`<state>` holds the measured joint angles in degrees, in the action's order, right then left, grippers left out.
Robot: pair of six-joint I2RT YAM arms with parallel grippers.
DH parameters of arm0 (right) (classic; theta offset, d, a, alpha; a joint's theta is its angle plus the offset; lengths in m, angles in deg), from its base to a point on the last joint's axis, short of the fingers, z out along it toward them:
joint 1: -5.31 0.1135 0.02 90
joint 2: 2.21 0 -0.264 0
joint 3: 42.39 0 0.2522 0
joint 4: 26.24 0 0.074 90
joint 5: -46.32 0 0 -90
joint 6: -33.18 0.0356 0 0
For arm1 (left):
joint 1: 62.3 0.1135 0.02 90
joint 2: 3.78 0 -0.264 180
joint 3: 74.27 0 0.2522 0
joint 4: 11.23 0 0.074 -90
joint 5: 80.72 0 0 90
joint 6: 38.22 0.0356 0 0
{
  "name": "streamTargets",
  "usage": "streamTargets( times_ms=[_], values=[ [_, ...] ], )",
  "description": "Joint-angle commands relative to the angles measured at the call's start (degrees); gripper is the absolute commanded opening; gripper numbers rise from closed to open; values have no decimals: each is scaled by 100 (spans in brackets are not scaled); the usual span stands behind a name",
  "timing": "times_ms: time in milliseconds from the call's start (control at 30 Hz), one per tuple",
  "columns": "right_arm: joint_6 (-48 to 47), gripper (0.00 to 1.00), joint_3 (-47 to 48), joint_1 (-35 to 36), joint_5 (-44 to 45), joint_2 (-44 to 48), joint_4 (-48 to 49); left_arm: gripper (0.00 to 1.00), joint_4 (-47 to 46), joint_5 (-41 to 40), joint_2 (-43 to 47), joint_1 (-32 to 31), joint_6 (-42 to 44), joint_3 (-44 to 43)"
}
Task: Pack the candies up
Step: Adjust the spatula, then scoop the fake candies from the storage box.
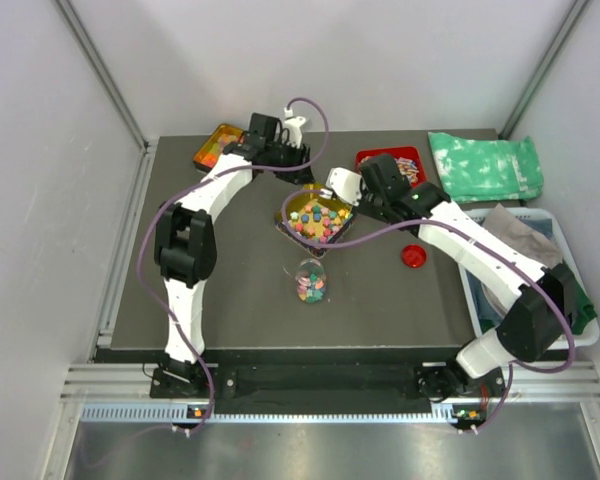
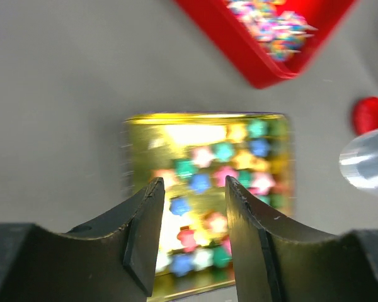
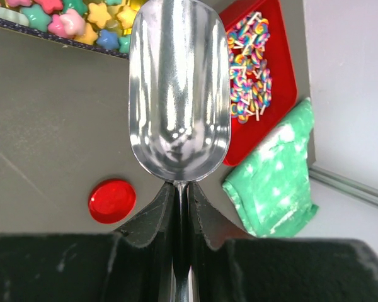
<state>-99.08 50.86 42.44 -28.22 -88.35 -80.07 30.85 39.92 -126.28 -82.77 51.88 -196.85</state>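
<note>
The candies [image 1: 320, 220] are small star-shaped sweets in pink, blue, green and yellow, lying in a gold tray [image 1: 288, 207] at the table's middle. They also show blurred in the left wrist view [image 2: 205, 179]. More of them fill a clear jar [image 1: 311, 283] in front of the tray. My left gripper [image 2: 193, 184] hangs open above the tray with nothing between its fingers; from above it [image 1: 300, 170] sits at the tray's far edge. My right gripper [image 3: 181, 187] is shut on the handle of an empty metal scoop [image 3: 179, 94], which from above [image 1: 338, 183] sits by the tray's far right corner.
A red lid [image 1: 414, 256] lies right of the jar. A red tray [image 1: 368, 158] of striped sweets stands at the back, an orange tray [image 1: 217, 146] at the back left. A green cloth [image 1: 485, 165] lies back right, above a bin [image 1: 472, 290] on the right.
</note>
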Motion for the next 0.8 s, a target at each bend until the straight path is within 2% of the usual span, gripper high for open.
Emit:
streamTargets(
  times_ms=[0,367,767],
  values=[
    [-274,0,76,111,220,406,264,48,34,-373,200,104,412,36],
    [-1073,0,94,199,493,582,-105,47,253,-549,-81,61,790,132],
    [-1258,0,331,470,458,687,-571,45,192,-1041,-283,-1,1133,255]
  ],
)
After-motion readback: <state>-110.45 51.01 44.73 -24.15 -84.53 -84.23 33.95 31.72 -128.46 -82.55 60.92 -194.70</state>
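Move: My left hand, empty and half open, hangs over the star-candy tin: its middle lies about 3 cm to the right, 1 cm ahead and some 13 cm down. The orange-candy tin is roughly 17 cm ahead and 18 cm left of that hand. From my right hand, holding the spatula, the star-candy tin is about 8 cm ahead, 15 cm left and 19 cm below; the red tray lies 21 cm ahead, 4 cm right, and the small red lid 9 cm right, 1 cm back. I carry my left hand about 3 cm left, then sink it some 5 cm towards the left part of the star-candy tin, tipping its fingers more steeply down with their gap kept. Meanwhile my right hand keeps its grip on the spatula and lifts it about 2.5 cm, easing slightly back and right, away from the tin, while it rolls left side down and turns a little counter-clockwise. ##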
